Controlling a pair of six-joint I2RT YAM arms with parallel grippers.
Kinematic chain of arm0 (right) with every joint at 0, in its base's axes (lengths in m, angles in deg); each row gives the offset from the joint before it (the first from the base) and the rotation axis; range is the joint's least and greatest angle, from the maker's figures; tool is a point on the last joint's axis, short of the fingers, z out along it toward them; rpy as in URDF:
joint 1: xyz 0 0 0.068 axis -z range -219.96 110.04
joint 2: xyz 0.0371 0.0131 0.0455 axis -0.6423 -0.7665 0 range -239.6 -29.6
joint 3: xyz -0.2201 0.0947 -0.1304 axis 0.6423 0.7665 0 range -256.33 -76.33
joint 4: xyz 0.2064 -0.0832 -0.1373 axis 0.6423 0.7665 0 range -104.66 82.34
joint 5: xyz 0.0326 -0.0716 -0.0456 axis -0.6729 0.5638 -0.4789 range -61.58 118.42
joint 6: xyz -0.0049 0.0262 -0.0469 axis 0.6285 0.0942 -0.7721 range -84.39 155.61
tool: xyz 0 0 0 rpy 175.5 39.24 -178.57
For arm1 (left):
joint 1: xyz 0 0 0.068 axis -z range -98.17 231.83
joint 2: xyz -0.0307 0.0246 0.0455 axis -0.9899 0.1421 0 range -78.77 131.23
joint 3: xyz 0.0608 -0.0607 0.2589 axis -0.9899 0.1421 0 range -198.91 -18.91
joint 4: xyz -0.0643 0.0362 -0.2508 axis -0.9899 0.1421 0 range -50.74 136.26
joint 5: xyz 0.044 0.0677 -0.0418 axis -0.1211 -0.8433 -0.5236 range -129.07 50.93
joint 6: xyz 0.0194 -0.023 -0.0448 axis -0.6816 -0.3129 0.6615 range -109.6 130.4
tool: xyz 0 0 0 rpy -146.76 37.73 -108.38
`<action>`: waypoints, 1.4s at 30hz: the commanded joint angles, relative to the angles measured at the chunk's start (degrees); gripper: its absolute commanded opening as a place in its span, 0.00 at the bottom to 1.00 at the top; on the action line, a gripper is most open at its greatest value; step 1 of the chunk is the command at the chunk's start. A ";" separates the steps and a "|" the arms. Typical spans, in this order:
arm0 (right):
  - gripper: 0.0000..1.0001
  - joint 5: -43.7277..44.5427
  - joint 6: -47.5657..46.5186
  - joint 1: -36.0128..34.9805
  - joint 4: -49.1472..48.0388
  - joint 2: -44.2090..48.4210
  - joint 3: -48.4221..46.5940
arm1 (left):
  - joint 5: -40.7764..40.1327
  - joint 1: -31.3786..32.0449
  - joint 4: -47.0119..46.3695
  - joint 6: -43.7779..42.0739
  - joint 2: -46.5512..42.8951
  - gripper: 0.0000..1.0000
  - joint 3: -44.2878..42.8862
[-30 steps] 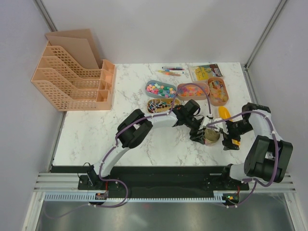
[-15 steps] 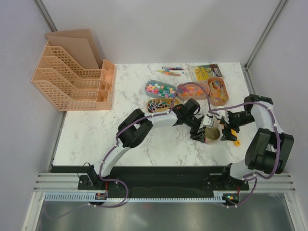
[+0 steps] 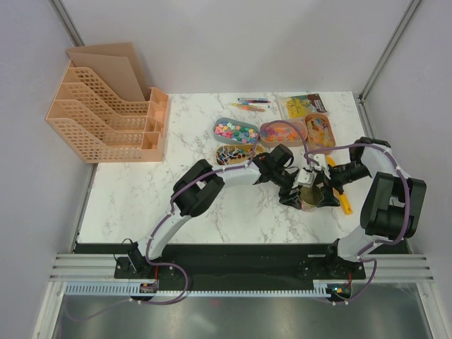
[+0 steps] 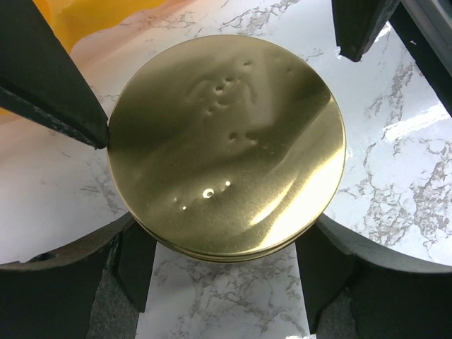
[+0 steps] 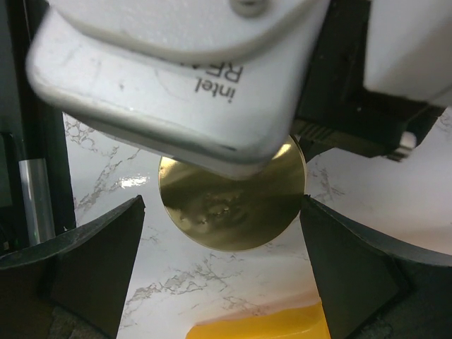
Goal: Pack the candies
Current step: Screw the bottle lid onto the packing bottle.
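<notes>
A round tin with a gold lid [image 3: 309, 198] stands on the marble table, right of centre. My left gripper [image 3: 296, 193] reaches it from the left; in the left wrist view [image 4: 226, 258] its fingers [image 4: 134, 261] sit against the tin's sides under the lid [image 4: 226, 141]. My right gripper [image 3: 323, 191] is open at the tin's right side. In the right wrist view [image 5: 222, 265] the lid [image 5: 240, 219] lies between its spread fingers, partly hidden by the left wrist camera. The candies [image 3: 235, 131] lie in trays behind the tin, more in a pink tray [image 3: 281, 131].
A yellow-orange scoop [image 3: 344, 203] lies right of the tin under my right arm. An orange tray [image 3: 319, 133] and a tray of wrapped sweets [image 3: 233, 154] stand nearby. Pens [image 3: 252, 105] and a packet [image 3: 304, 104] lie at the back. A peach file rack [image 3: 106, 113] stands far left.
My right gripper has swung left, from beside the scoop to the tin's right side, and now straddles it. My left gripper and the tin have stayed put.
</notes>
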 commanded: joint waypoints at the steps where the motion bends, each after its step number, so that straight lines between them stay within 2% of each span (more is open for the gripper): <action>1: 0.98 -2.94 0.06 -0.15 7.60 -1.79 -1.22 | -26.27 -2.74 35.59 9.03 19.18 0.08 9.53; 10: 0.98 0.39 -0.73 -0.24 7.95 -0.04 0.71 | -26.45 -3.09 35.50 9.29 19.35 0.08 9.35; 16: 0.98 7.16 -1.43 0.02 8.04 4.00 6.50 | -26.53 -3.09 35.50 9.46 19.35 0.08 9.44; 28: 0.98 14.72 -0.29 5.47 8.30 12.88 11.09 | -27.32 -3.18 35.76 9.91 20.23 0.08 8.74; 36: 0.98 7.00 -1.69 8.81 8.21 12.88 2.57 | -26.88 -3.26 36.03 9.73 20.41 0.08 8.56; 42: 0.98 0.49 -9.51 7.15 8.30 10.08 3.79 | -26.36 -3.18 36.55 9.64 20.67 0.08 8.21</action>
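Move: The right hand hangs wide open over the golden lid, whose middle lies about 3 cm to its left and a centimetre lower; one fingertip is at the lid's far rim. The yellow scoop lies about 9 cm right and 2 cm ahead, roughly 11 cm below. A candy tray stands some 19 cm ahead and 3 cm right, equally low. For the left hand, gripping the bottle, the lid is about 5 cm above and 1 cm right. Back and to the right, after a short pause, the open right hand sweeps its far finger from the lid's rim along the right side, about 6 cm back and 5 cm right, dipping slightly while its fingers tip some 10 degrees steeper. It then swings forward some 4 cm and rises about 3 cm, clear of the lid. The left hand keeps the bottle gripped and still. ##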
